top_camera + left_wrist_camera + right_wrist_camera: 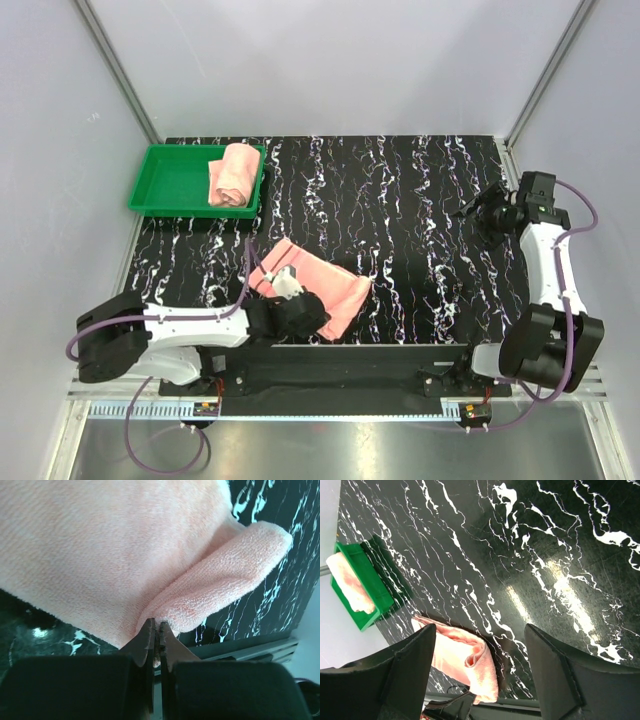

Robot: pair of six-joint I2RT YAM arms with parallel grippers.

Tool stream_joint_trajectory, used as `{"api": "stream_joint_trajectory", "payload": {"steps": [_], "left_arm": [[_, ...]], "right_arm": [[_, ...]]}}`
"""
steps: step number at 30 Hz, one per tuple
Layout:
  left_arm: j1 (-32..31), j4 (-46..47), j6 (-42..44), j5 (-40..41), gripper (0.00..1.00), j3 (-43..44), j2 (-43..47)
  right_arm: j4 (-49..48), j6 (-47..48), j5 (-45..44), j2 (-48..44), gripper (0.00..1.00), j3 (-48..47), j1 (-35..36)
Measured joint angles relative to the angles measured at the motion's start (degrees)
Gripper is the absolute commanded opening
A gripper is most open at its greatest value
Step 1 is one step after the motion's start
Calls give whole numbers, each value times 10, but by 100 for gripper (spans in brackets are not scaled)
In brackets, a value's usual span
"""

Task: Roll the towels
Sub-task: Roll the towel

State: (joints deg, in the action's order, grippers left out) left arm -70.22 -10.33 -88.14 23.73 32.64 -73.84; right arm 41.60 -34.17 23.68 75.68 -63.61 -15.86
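Note:
One salmon-pink towel lies partly folded on the black marbled mat, near the front left. My left gripper sits on its near left edge, shut on a fold of the cloth. In the left wrist view the jaws pinch the towel where a doubled-over flap begins. A second towel, rolled up, lies in the green tray. My right gripper hovers at the far right of the mat, open and empty, well away from both towels.
The green tray stands at the back left corner of the mat with the rolled towel at its right side. White walls and metal posts close in the table. The arm bases line the near edge.

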Motion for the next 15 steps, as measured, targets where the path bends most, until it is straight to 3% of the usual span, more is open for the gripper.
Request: {"api": "stream_joint_trajectory", "payload": {"steps": [5, 6, 8, 10, 12, 15], "left_arm": [[0, -13, -43, 16, 0, -15, 24], [0, -16, -49, 18, 0, -15, 27], [2, -19, -58, 21, 0, -15, 28], [6, -25, -64, 20, 0, -15, 24], [12, -33, -67, 20, 0, -15, 17], [19, -38, -71, 16, 0, -15, 6]], "right_arm": [[-5, 3, 1, 9, 64, 0, 33], [-11, 3, 2, 9, 52, 0, 51], [-33, 2, 15, 5, 41, 7, 88], [-68, 0, 30, -8, 17, 32, 144], [-101, -6, 47, -29, 4, 72, 205], [-139, -17, 89, -63, 0, 141, 255]]}}
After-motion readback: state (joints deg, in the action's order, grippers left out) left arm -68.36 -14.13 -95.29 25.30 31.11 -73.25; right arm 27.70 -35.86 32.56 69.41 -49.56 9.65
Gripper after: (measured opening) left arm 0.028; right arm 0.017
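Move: The pink towel's folded right-hand end lies about 25 cm to the right hand's left, 12 cm back and some 15 cm below. From this same hand, the towel's striped end is roughly 45 cm left and 3 cm back, and the left gripper at the near edge is about 30 cm left and 18 cm back. From the left hand, the folded end lies around 6 cm ahead and 5 cm to its right, slightly lower. Still shut on the towel's near edge, the left hand eases about 2 cm left and slightly down, turning a little counter-clockwise. The right hand, free of any touch, swings some 16 cm left towards the towel's folded end, then also draws back about 5 cm, turning roughly 30 degrees counter-clockwise while its wide-open fingers close on empty air. ##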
